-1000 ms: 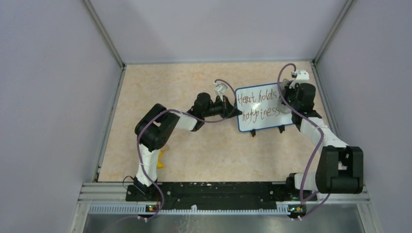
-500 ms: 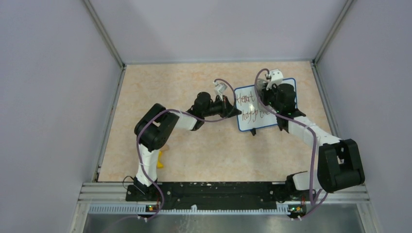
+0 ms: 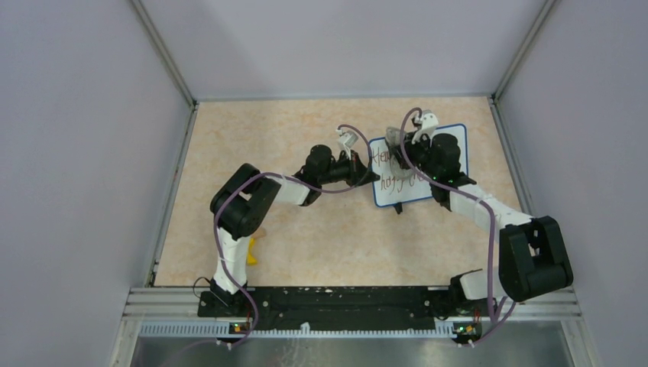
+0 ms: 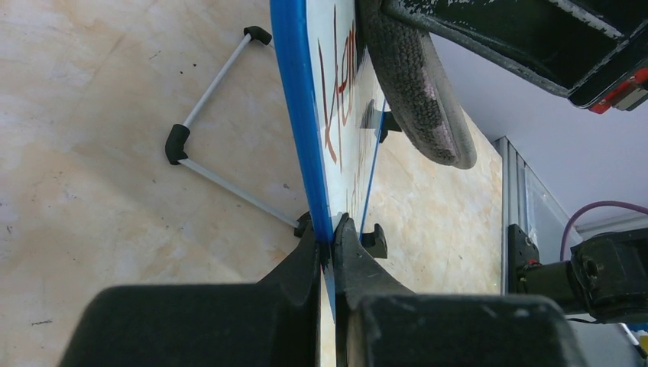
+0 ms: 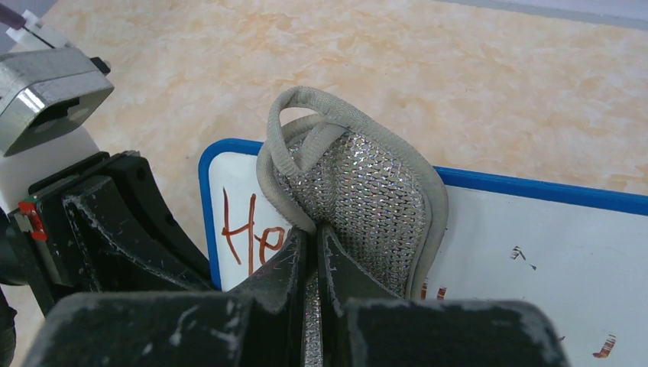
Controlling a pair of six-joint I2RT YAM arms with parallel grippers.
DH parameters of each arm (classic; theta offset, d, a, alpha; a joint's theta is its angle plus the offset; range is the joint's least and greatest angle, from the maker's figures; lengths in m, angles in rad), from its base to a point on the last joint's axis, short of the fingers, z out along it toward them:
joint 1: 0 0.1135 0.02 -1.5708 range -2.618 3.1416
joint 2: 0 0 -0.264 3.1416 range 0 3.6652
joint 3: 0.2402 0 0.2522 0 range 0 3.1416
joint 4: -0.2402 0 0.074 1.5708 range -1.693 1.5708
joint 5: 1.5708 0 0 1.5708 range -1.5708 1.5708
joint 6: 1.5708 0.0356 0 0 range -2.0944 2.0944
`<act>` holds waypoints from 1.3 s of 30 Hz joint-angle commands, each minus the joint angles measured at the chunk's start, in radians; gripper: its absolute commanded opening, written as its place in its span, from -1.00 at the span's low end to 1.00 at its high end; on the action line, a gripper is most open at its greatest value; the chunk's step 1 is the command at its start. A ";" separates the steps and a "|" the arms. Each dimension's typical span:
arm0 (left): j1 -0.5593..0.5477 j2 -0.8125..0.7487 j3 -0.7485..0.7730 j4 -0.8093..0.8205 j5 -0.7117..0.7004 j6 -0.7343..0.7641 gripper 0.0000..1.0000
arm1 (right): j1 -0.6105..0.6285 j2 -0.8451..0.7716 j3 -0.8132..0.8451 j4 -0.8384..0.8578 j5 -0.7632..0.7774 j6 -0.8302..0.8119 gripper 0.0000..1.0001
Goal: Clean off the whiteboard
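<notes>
The whiteboard (image 3: pixel 409 193) stands tilted on its wire stand (image 4: pixel 221 180) at the back right of the table. Its blue rim (image 4: pixel 294 92) is pinched at the left edge by my left gripper (image 4: pixel 330 229), which is shut on it. My right gripper (image 5: pixel 312 233) is shut on the grey oval eraser pad (image 5: pixel 367 191) and presses the pad against the board's upper left part. Reddish letters "He" (image 5: pixel 244 229) show left of the pad. The board (image 5: pixel 535 252) right of the pad is white with a few faint specks. The right arm hides the middle of the board in the top view.
A yellow object (image 3: pixel 252 252) lies beside the left arm's lower link. Metal frame posts and grey walls close in the table on three sides. The stand's black foot (image 3: pixel 397 209) pokes out below the board's front edge.
My right gripper has swept the eraser pad leftward across the board from its right edge, and the writing it passed over is gone. The left gripper has not moved.
</notes>
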 commanded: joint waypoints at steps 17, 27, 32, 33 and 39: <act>0.003 -0.013 -0.021 -0.135 -0.122 0.181 -1.00 | -0.379 0.020 -0.102 0.042 0.089 0.165 -1.00; 0.003 -0.019 -0.017 -0.138 -0.118 0.177 -1.00 | -0.425 -0.007 -0.146 0.010 0.207 0.221 -1.00; 0.003 -0.020 -0.020 -0.135 -0.119 0.176 -1.00 | -0.425 -0.057 -0.192 0.024 0.228 0.244 -1.00; 0.002 -0.019 -0.023 -0.132 -0.119 0.176 -1.00 | -0.422 -0.057 -0.198 0.035 0.204 0.248 -1.00; 0.002 -0.020 -0.037 -0.114 -0.115 0.162 -1.00 | -0.279 0.006 -0.148 0.034 0.178 0.173 -1.00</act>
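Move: The mesh pad is already in the right hand against the board's upper left part. The whiteboard's right edge, where it is being taken, lies about 20 cm to the right, level ahead and some 2 cm lower; the word "happiness" is about 6 cm back, 2 cm right and 3 cm lower. From the left hand, clamped on the board's left edge, that right edge is roughly 31 cm right, 7 cm ahead and 4 cm higher. The right hand keeps its grip on the mesh pad and wipes it across the upper part of the whiteboard to the right, some 17 cm towards the board's right edge, bowing a little forward midway, sinking about 3 cm in the later part and swinging clockwise some 35 degrees as it goes. The left hand stays put with its fingers shut on the board's left edge, holding the board against the wiping. ##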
